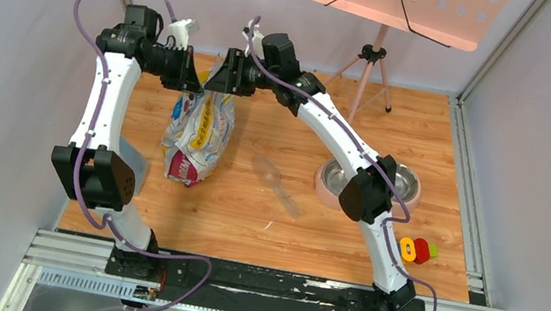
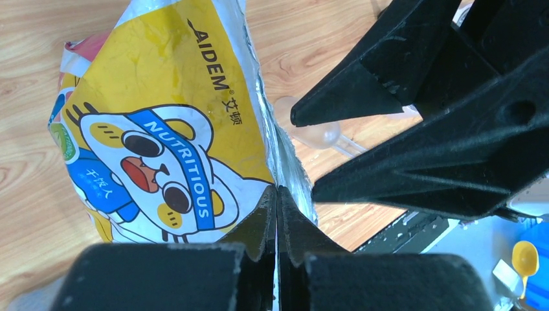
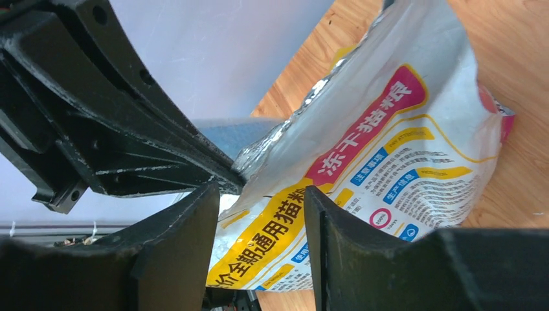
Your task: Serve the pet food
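Observation:
The printed pet food bag (image 1: 196, 135) stands on the wooden floor at the back left. My left gripper (image 1: 191, 79) is shut on the bag's silver top edge, and the left wrist view shows the jaws (image 2: 277, 192) pinched on the seam of the bag (image 2: 162, 123). My right gripper (image 1: 222, 78) is open right beside it at the bag's top. In the right wrist view the bag (image 3: 388, 142) lies just beyond and between the spread jaws (image 3: 261, 194). No kibble shows. The clear scoop (image 1: 276, 182) lies on the floor right of the bag.
A pink stand with two steel bowls (image 1: 406, 180) sits under the right arm. A red and yellow toy (image 1: 418, 249) lies at the front right. A music stand's tripod (image 1: 369, 70) stands at the back. Grey walls close both sides.

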`<state>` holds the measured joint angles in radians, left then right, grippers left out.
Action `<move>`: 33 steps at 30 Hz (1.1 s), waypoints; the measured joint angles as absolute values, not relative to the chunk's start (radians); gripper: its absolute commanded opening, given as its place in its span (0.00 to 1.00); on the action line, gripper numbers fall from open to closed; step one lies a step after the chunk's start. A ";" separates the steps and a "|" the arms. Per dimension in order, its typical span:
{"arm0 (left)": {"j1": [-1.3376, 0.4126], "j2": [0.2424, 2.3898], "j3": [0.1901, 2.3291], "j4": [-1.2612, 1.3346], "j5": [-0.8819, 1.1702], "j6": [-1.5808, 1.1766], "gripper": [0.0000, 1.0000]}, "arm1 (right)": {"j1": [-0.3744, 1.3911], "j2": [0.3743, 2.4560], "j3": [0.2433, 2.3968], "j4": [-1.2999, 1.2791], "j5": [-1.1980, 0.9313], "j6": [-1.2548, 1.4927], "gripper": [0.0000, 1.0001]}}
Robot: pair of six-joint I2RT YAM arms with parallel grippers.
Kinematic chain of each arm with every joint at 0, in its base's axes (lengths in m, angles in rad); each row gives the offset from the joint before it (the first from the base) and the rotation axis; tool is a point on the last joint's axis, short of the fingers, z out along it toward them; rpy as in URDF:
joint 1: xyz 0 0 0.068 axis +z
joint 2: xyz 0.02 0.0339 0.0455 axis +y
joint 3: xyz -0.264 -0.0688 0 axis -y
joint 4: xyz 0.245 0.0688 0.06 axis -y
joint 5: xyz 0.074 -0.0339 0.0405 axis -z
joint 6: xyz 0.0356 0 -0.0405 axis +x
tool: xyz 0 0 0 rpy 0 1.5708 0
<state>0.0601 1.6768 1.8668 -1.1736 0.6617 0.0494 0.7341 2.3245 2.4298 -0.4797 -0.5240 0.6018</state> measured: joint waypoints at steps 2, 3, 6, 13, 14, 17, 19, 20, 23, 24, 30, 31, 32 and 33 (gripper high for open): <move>0.060 1.676 1.864 -1.172 0.663 0.048 0.00 | 0.732 2.325 2.430 -0.479 -0.512 0.616 0.46; 0.060 1.676 1.864 -1.171 0.664 0.047 0.00 | 0.733 2.325 2.430 -0.478 -0.499 0.623 0.46; 0.060 1.676 1.864 -1.171 0.668 0.047 0.00 | 0.735 2.325 2.430 -0.478 -0.461 0.632 0.44; 0.060 1.676 1.864 -1.169 0.673 0.042 0.00 | 0.751 2.337 2.430 -0.476 -0.386 0.648 0.49; 0.060 1.676 1.864 -1.170 0.674 0.041 0.00 | 0.751 2.337 2.432 -0.476 -0.382 0.651 0.50; 0.060 1.676 1.864 -1.169 0.677 0.039 0.00 | 0.752 2.337 2.434 -0.476 -0.383 0.662 0.51; 0.060 1.676 1.864 -1.169 0.680 0.036 0.00 | 0.752 2.337 2.434 -0.476 -0.392 0.670 0.50; 0.060 1.676 1.864 -1.169 0.680 0.035 0.00 | 0.752 2.338 2.434 -0.476 -0.395 0.673 0.49; 0.060 1.676 1.864 -1.169 0.680 0.031 0.00 | 0.752 2.339 2.434 -0.476 -0.398 0.680 0.43; 0.060 1.676 1.864 -1.169 0.680 0.031 0.00 | 0.752 2.339 2.434 -0.476 -0.398 0.680 0.40; 0.060 1.676 1.864 -1.168 0.680 0.031 0.00 | 0.752 2.339 2.434 -0.472 -0.403 0.683 0.29; 0.060 1.676 1.864 -1.168 0.680 0.031 0.00 | 0.752 2.339 2.433 -0.472 -0.404 0.682 0.29; 0.060 1.676 1.864 -1.168 0.680 0.030 0.00 | 0.752 2.339 2.431 -0.471 -0.405 0.682 0.30; 0.060 1.676 1.864 -1.168 0.680 0.030 0.00 | 0.753 2.339 2.428 -0.468 -0.407 0.681 0.37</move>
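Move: The pet food bag stands under both grippers. Its middle is about 4 cm back from the left hand, 13 cm below it and level sideways; from the right hand it is some 6 cm back, 3 cm left and 13 cm down, the top rim reaching up beside the fingertips. The clear scoop lies roughly 14 cm back and 17 cm right of the right hand, the bluish tub 15 cm back and 20 cm left of it, both near the table. The bag's top rim stays pinched in the shut left fingers, which barely stir, while the half-open right fingers settle at it beside them. The right hand edges forward and down, about 1 cm each, easing back slightly after the forward reach, and turns some 5 to 10 degrees clockwise. Its fingers narrow, reopen a little, then close to about half their starting gap around the bag's upper edge, without shutting. ##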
